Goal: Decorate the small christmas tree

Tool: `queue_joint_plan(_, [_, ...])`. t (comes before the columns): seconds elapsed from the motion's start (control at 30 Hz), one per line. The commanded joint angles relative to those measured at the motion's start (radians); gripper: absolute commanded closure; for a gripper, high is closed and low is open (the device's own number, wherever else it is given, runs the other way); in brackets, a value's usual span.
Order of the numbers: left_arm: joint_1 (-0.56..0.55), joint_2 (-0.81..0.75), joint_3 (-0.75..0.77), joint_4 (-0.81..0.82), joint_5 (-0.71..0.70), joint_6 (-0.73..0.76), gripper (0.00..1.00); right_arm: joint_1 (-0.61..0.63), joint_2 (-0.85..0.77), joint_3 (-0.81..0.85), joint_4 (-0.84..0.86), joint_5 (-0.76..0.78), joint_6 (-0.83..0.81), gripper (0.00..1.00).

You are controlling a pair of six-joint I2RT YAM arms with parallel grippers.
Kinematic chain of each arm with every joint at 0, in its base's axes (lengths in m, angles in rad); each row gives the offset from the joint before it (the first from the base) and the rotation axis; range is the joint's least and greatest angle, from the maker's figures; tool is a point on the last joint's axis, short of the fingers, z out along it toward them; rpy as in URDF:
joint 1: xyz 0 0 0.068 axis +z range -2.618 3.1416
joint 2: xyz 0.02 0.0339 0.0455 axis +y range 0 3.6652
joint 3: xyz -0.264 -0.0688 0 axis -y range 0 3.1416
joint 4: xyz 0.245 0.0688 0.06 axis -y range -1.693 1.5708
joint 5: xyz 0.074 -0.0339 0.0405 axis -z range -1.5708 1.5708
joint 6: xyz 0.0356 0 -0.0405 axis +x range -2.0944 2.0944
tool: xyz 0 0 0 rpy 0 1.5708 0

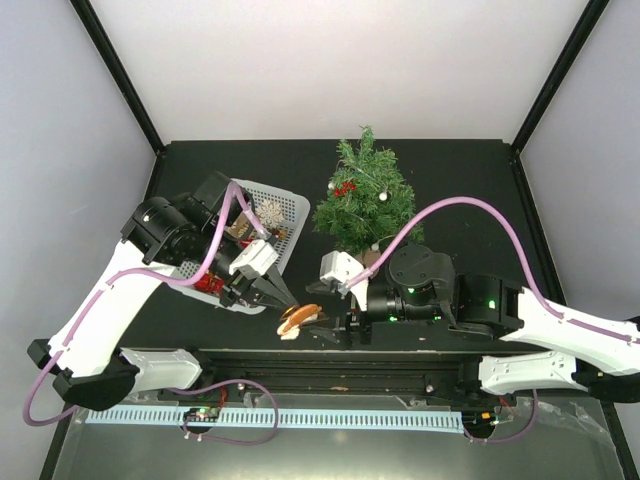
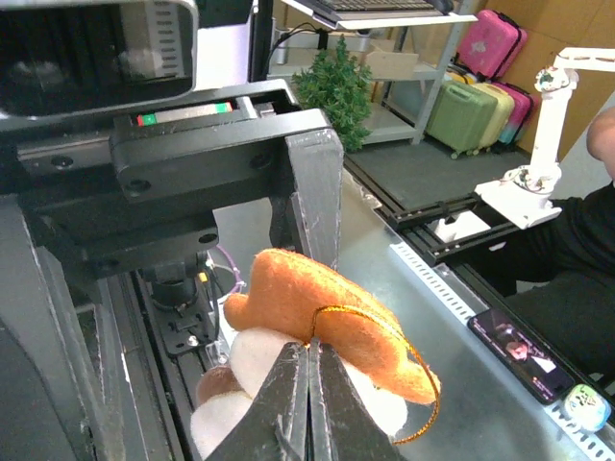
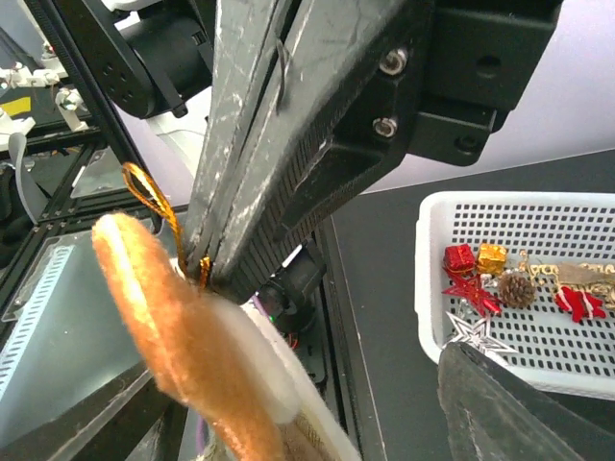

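Note:
My left gripper (image 1: 290,306) is shut on the gold hanging loop (image 2: 420,363) of an orange and white felt ornament (image 1: 300,318), holding it above the table's near edge. In the left wrist view the shut tips (image 2: 309,363) pinch the loop where it meets the ornament (image 2: 327,312). My right gripper (image 1: 330,322) stands open just right of the ornament, one finger (image 2: 313,192) behind it. In the right wrist view the ornament (image 3: 159,317) hangs between my open right fingers (image 3: 500,408). The small christmas tree (image 1: 362,198) stands upright at the back, with red berries and small baubles on it.
A white basket (image 1: 291,205) left of the tree holds several small ornaments, among them a red gift box (image 3: 459,257), a pine cone (image 3: 517,289) and a silver star (image 3: 474,328). Its near rim (image 3: 430,288) lies close to my left gripper. The metal frame rail (image 1: 330,378) runs below the arms.

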Motion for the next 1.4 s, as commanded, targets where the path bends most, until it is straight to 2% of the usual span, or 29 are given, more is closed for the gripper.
queue_joint_plan(0.0, [-0.005, -0.015, 0.046, -0.02, 0.04, 0.026, 0.98, 0.011, -0.003, -0.024, 0.052, -0.026, 0.022, 0.3])
queue_joint_plan(0.07, [-0.005, -0.017, 0.046, -0.02, 0.04, 0.027, 0.98, 0.013, -0.007, -0.036, 0.06, -0.018, 0.029, 0.35])
queue_joint_plan(0.13, [-0.005, -0.016, 0.047, -0.021, 0.042, 0.027, 0.98, 0.013, -0.017, -0.049, 0.068, -0.003, 0.035, 0.45])
queue_joint_plan(0.4, [-0.005, -0.017, 0.038, -0.018, 0.021, 0.034, 0.98, 0.015, -0.06, -0.074, 0.071, 0.042, 0.047, 0.98])
queue_joint_plan(0.63, [-0.005, -0.014, 0.002, 0.019, -0.024, 0.015, 0.97, 0.015, -0.122, -0.089, 0.058, 0.058, 0.057, 0.99])
queue_joint_plan(0.83, [-0.005, -0.001, -0.004, 0.088, -0.077, -0.042, 0.69, 0.015, -0.16, -0.093, -0.012, 0.058, 0.08, 0.99])
queue_joint_plan(1.0, [-0.004, 0.004, -0.021, 0.168, -0.133, -0.087, 0.55, 0.015, -0.203, -0.1, -0.078, 0.098, 0.111, 0.99])
queue_joint_plan(1.17, [-0.003, -0.026, -0.108, 0.351, -0.273, -0.205, 0.5, 0.015, -0.26, -0.102, -0.147, 0.148, 0.152, 0.99])
queue_joint_plan(1.37, [-0.002, -0.012, -0.137, 0.467, -0.426, -0.284, 0.49, 0.014, -0.296, -0.09, -0.226, 0.194, 0.208, 0.99])
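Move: Just left of the open right hand, its middle about 2 cm off, 1 cm nearer the base and 2 cm lower, the plush ornament sits between the right fingers. From the left hand, whose shut fingertips still hold its gold loop, it hangs about 3 cm below, 1 cm to the right and 2 cm back. The christmas tree stands some 25 cm ahead of the right hand and 10 cm to its right; the ornament basket is about 30 cm ahead and 20 cm left, both well below. Closing fully on the plush ornament's edge with a dip of a centimetre or so, the right hand pinches it, then draws it about 8 cm to the right, turning slightly clockwise. Only after that grip is made does the left hand open about halfway, let go of the loop and move off about 6 cm forward while sinking about 5 cm and drifting right. ##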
